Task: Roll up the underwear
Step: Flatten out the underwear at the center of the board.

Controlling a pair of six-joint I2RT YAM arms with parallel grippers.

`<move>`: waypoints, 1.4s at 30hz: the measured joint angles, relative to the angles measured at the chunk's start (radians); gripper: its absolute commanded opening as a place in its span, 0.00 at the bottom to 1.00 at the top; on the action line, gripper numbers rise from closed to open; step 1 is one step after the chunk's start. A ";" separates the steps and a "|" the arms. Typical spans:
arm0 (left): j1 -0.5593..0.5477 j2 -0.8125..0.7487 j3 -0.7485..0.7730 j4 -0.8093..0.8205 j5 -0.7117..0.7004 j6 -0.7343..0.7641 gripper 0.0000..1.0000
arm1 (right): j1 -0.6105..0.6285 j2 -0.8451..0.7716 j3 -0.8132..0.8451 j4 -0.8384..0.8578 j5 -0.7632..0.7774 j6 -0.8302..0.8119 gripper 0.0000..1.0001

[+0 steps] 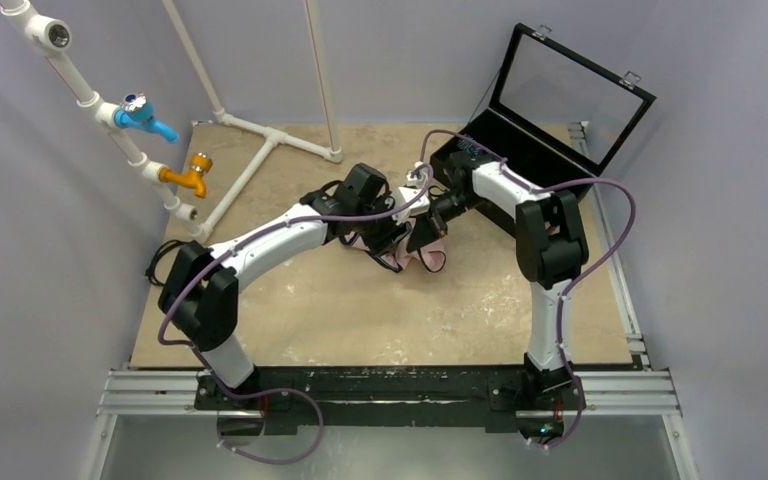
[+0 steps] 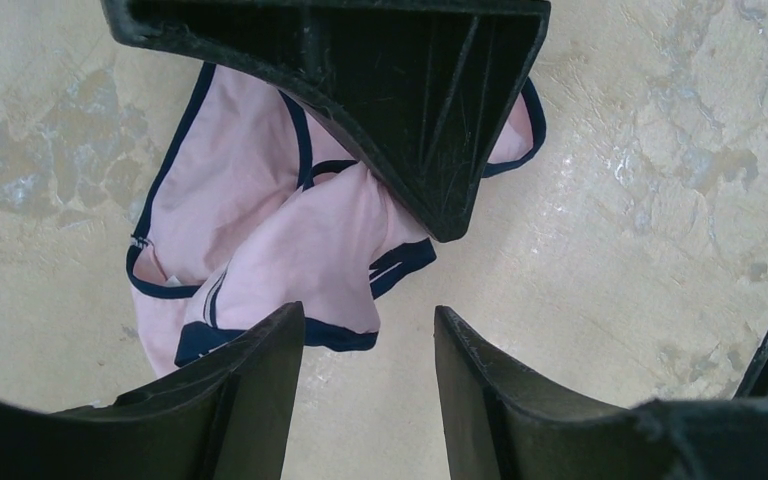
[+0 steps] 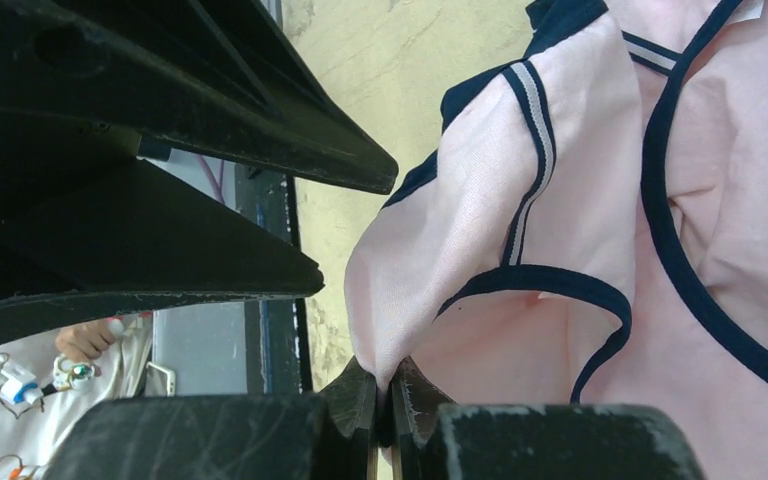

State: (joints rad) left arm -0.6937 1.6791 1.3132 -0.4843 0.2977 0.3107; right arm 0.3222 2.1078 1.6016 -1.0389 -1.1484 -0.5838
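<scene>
The underwear (image 1: 425, 258) is a crumpled heap of pale pink fabric with navy trim, lying mid-table between the two arms. My right gripper (image 3: 388, 378) is shut on a pinch of its pink fabric (image 3: 560, 200) and lifts a fold of it. In the top view the right gripper (image 1: 427, 236) comes in from the far right. My left gripper (image 2: 368, 318) stands open just beside the underwear (image 2: 290, 240), with a navy-trimmed corner of it showing between its fingers; the left finger overlaps the navy hem. From above, the left gripper (image 1: 390, 243) sits at the heap's left side.
An open black case (image 1: 550, 110) stands at the back right, close behind the right arm. White PVC pipes with a blue tap (image 1: 145, 115) and an orange tap (image 1: 192, 172) run along the left. A pipe frame (image 1: 260, 150) lies at the back.
</scene>
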 measured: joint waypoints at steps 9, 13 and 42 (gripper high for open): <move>-0.032 0.025 -0.005 0.023 -0.072 -0.002 0.45 | -0.008 0.000 0.001 -0.005 -0.007 -0.001 0.00; -0.046 0.038 -0.027 0.046 -0.126 -0.003 0.43 | -0.009 0.000 0.001 -0.005 -0.013 -0.001 0.00; -0.116 0.013 0.106 -0.188 -0.221 0.055 0.00 | -0.029 -0.001 0.018 -0.040 0.042 -0.048 0.54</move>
State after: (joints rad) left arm -0.8093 1.6924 1.4193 -0.6727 0.0765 0.3653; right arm 0.2935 2.1067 1.6196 -1.0790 -1.1061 -0.6315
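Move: The left hand, half open, has the underwear's hanging fold about 4 cm below it and 1 cm ahead, no way sideways. The right gripper, shut on the cloth, is some 4 cm to the right of the left hand and roughly 1 cm back; the open black box lies about 10 cm ahead and 24 cm to the left hand's right. From the right hand, the fold hangs about 4 cm left, 2 cm ahead, a couple of centimetres lower. Left hand sinks about 4 cm, pinches the hanging fold, then lifts back as the right lets go. ##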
